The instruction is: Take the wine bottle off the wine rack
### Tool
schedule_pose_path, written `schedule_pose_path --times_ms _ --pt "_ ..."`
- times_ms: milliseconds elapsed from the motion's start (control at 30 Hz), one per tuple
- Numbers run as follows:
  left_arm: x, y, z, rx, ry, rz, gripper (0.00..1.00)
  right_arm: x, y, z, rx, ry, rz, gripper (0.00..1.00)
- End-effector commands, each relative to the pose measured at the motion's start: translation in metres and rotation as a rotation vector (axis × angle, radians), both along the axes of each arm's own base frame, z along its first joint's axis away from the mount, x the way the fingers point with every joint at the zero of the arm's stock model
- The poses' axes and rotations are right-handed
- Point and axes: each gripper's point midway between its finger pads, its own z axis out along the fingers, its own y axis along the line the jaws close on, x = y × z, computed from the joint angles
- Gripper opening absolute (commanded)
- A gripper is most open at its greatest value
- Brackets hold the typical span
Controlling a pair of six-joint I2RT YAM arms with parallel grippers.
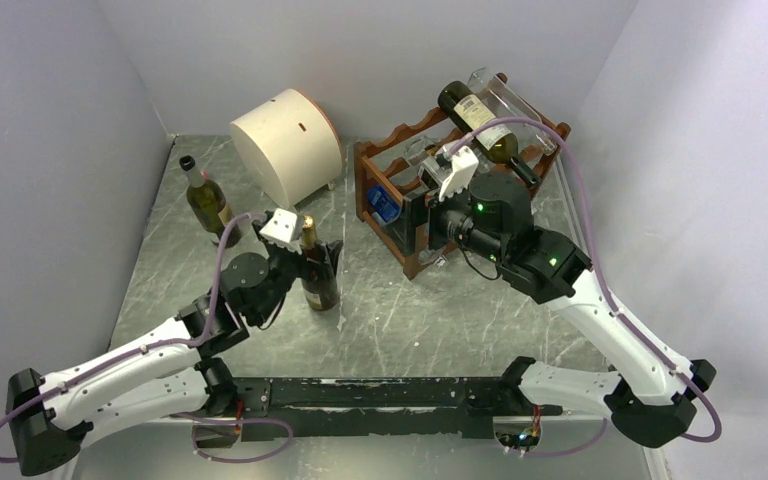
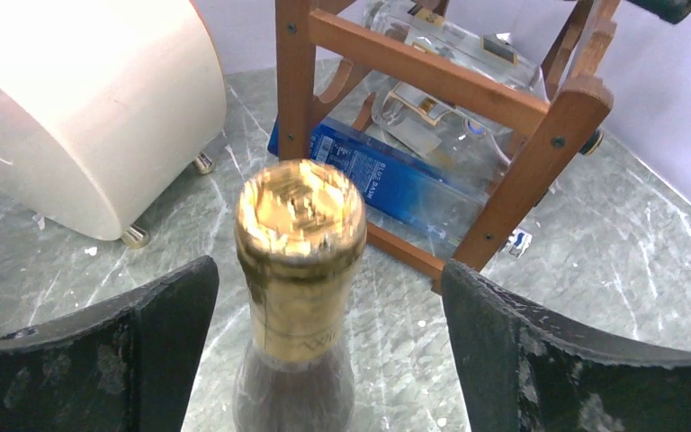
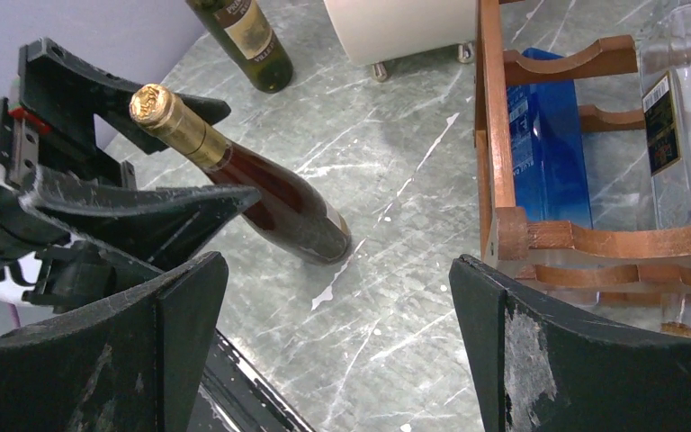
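A brown wine bottle (image 1: pixel 318 275) with gold foil on its neck (image 2: pixel 301 234) stands upright on the marble table, left of the wine rack (image 1: pixel 385 165). My left gripper (image 1: pixel 307 240) is open around that neck, and its fingers (image 2: pixel 144 342) stay clear of it on both sides. My right gripper (image 1: pixel 422 222) hovers open and empty over the table at the rack's front left post (image 3: pixel 495 135). Its wrist view shows the foil-necked bottle (image 3: pixel 270 193) to the left. A dark green wine bottle (image 1: pixel 475 115) lies on the rack's top tier.
A clear bottle (image 1: pixel 515 100) lies on the rack's top tier and a blue bottle (image 2: pixel 387 184) lies low inside it. A cream drum (image 1: pixel 285 145) stands at the back left. Another green bottle (image 1: pixel 207 203) stands upright by the left wall.
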Motion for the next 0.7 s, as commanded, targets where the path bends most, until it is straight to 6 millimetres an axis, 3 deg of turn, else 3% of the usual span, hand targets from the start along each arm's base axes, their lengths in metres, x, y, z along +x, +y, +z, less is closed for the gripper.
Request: schedule_pose_path --times_ms 0,133,167,267,333,467,667 --pt "0.001 0.009 0.003 0.016 0.109 0.063 0.93 0.0 -0.005 0.008 0.013 -0.043 -0.007 1.0" --pt "0.003 0.006 0.013 0.029 0.128 0.06 0.78 -0.001 -0.007 0.007 0.011 -0.045 -0.008 1.0" --pt "0.004 0.007 0.012 0.04 0.138 0.068 0.7 -0.001 -0.007 0.006 0.01 -0.044 -0.008 1.0" --pt "0.009 0.007 0.014 0.062 0.157 0.077 0.31 -0.002 -0.008 0.007 0.012 -0.042 -0.01 1.0" --pt "0.01 0.006 0.019 0.068 0.161 0.071 0.11 -0.003 -0.01 0.009 0.013 -0.043 -0.015 1.0" --pt "0.02 0.015 0.044 0.089 0.11 0.097 0.07 -0.004 -0.016 0.012 0.015 -0.053 -0.031 1.0" --pt "0.061 0.056 0.094 0.152 0.02 0.24 0.07 -0.004 -0.019 0.015 0.021 -0.055 -0.049 1.0"
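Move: The gold-capped wine bottle stands upright with its neck already between the left hand's open fingers; its middle is about 1 cm ahead and some 10 cm below. From that hand the green bottle is roughly 15 cm ahead and 21 cm to the left, the white drum about 28 cm ahead and 7 cm left, the rack some 20 cm ahead and 28 cm right. From the right hand the gold-capped bottle lies about 16 cm left, 3 cm ahead and 19 cm lower. The gold-capped bottle's neck is gripped anew just under the cap: the left hand slips up about 2 cm along it, fingers wide, then pinches it from both sides. Keeping that hold, the hand sets off forward and somewhat left towards the green bottle, about 4 cm by the end and at nearly level height, the wrist tipping down and rolling its left side up, some 15 degrees in all. ##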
